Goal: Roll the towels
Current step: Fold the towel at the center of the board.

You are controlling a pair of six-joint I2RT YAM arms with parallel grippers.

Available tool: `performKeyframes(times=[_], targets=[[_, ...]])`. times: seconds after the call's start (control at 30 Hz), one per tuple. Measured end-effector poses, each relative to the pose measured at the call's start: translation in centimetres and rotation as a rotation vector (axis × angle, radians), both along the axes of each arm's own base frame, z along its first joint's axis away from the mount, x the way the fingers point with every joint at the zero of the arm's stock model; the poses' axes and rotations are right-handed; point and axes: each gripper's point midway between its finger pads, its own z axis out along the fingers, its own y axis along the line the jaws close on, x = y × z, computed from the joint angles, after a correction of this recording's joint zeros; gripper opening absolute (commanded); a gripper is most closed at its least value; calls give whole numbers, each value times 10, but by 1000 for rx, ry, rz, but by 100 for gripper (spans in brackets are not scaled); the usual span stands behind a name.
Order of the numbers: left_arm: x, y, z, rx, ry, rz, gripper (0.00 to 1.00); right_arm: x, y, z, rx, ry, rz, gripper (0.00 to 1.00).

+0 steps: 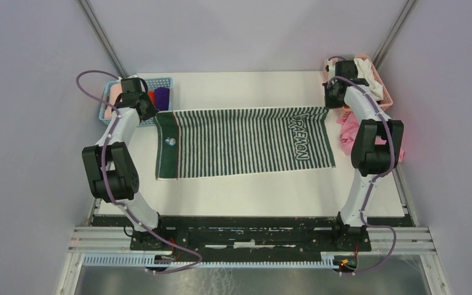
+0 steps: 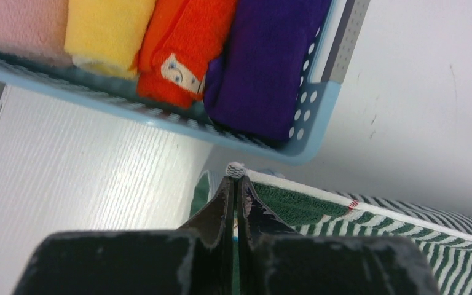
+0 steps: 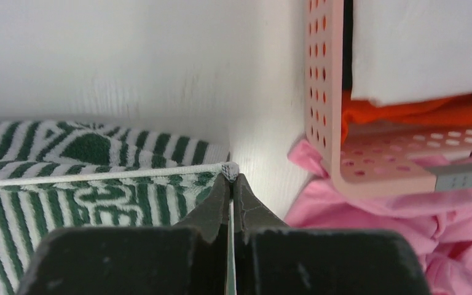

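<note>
The green-and-white striped towel [image 1: 246, 142] is spread across the table with its back edge held up off it by both grippers, its lettered end at the right. My left gripper [image 2: 235, 178] is shut on the towel's far left corner [image 2: 236, 168], just in front of the blue basket. My right gripper [image 3: 231, 177] is shut on the far right corner [image 3: 228, 169], next to the pink basket. In the overhead view the left gripper [image 1: 155, 112] and the right gripper [image 1: 329, 106] sit at the towel's two back corners. A purple cloth [image 2: 264, 61] lies rolled in the blue basket.
The blue basket [image 1: 113, 103] at the back left holds rolled pink, yellow, orange [image 2: 184, 49] and purple cloths. The pink basket [image 1: 386, 93] at the back right holds a white cloth [image 3: 424, 46] and orange fabric. A pink cloth [image 1: 348, 130] lies heaped beside it.
</note>
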Motion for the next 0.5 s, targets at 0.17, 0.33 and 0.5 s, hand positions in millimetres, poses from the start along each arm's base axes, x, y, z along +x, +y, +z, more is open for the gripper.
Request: performKeyframes(times=[0.17, 0.33, 0.5], targets=[[-29, -4, -4, -16, 44, 21, 3, -35, -6, -10, -24, 53, -39, 1], [-64, -11, -5, -53, 67, 67, 3, -59, -12, -14, -45, 81, -102, 1], [-92, -13, -14, -79, 105, 119, 3, -85, -15, -19, -36, 98, -192, 0]])
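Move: The striped towel's far corners are already pinched, one in each hand, about 10 cm above the board. Its near-left corner, where the left-held corner is headed, lies some 24 cm back from the left hand and level sideways. The near-right corner is roughly 22 cm back from the right hand and 1 cm to its right. The blue basket's middle is 10 cm ahead and 14 cm left of the left hand, with the purple roll about 11 cm straight ahead. From the right hand, the pink basket stands 14 cm ahead, 19 cm right, and the pink towel 9 cm back, 22 cm right. The striped towel's far hem is drawn back over the part lying on the board, both hands travelling together about 9 cm towards its near edge and sinking only 1–2 cm. The shut fingers keep their pinch on the corners; both hands tip a little further down, the left turning slightly counter-clockwise, the right some 10 degrees clockwise. ##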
